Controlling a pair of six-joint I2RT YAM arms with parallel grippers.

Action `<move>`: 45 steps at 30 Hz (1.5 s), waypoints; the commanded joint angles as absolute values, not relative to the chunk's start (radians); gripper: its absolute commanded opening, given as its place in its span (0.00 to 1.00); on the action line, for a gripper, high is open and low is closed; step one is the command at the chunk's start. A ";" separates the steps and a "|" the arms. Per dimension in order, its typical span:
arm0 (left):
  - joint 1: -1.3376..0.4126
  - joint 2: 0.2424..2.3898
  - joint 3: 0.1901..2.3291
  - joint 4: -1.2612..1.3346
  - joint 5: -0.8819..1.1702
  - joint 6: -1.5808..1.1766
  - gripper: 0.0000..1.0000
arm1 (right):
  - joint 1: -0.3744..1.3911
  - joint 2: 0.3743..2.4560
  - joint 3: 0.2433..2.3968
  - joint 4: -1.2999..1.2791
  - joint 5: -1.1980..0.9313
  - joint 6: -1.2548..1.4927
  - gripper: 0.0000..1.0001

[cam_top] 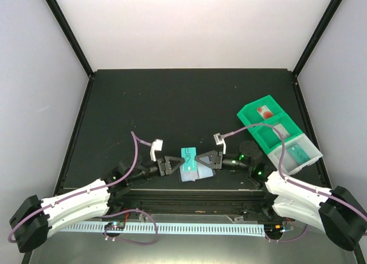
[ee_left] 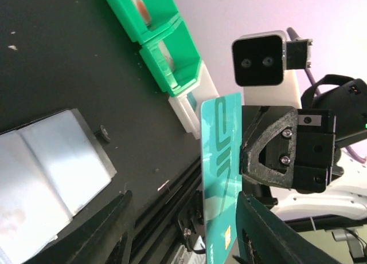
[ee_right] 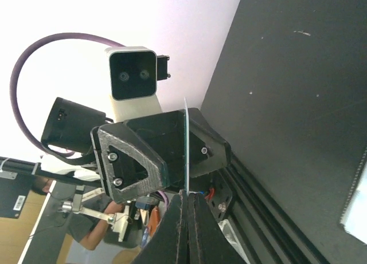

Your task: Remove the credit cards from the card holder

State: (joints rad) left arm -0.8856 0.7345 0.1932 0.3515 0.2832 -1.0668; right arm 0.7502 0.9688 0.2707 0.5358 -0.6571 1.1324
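Note:
A teal credit card (cam_top: 189, 156) is held flat above the open card holder (cam_top: 189, 173), between the two grippers, which face each other. My right gripper (cam_top: 202, 159) is shut on it; in the right wrist view the credit card (ee_right: 186, 144) shows edge-on, rising out of the pressed-together fingertips of the right gripper (ee_right: 186, 198). My left gripper (ee_left: 184, 198) stands open around the credit card (ee_left: 221, 178), which is close to one finger (ee_left: 269, 235) and far from the other. The card holder (ee_left: 46, 161) lies flat with its pale lining up.
A green compartment tray (cam_top: 269, 129) sits at the right, with a clear box (cam_top: 298, 154) at its near end holding another teal card. In the left wrist view the green compartment tray (ee_left: 160, 40) is at the top. The table's near edge rail runs just below the card holder.

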 commanded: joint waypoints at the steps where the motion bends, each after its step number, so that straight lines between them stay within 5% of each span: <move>1: -0.888 0.734 0.192 0.457 0.327 -1.089 0.46 | 0.775 0.980 0.284 0.633 -0.646 1.175 0.01; 14: -0.888 0.743 0.171 0.527 0.344 -1.099 0.02 | 0.785 0.979 0.290 0.608 -0.656 1.154 0.01; 19: -0.888 0.716 0.160 0.500 0.338 -1.085 0.02 | 0.785 0.964 0.295 0.554 -0.664 1.101 0.03; 27: -0.885 0.600 0.151 0.380 0.354 -1.021 0.02 | 0.782 0.855 0.411 0.188 -0.661 0.837 0.27; 38: -0.882 0.522 0.306 -0.045 0.518 -0.785 0.02 | 0.782 0.800 0.602 -0.232 -0.740 0.504 0.25; 45: -0.883 0.618 0.319 -0.036 0.782 -0.715 0.02 | 0.782 0.882 0.646 -0.334 -0.819 0.388 0.23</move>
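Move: The right hand already holds the credit card, whose middle lies about 3 cm to its left, level in depth and height; it is being handed to the left fingers. From the open left hand the card is roughly 3 cm right, 1 cm ahead, at the same height. The card holder lies some 16 cm below the left hand, about 6 cm right and 2 cm ahead of it. Left fingers pinch the credit card and carry it about 6 cm back; the right releases and lifts clear. ##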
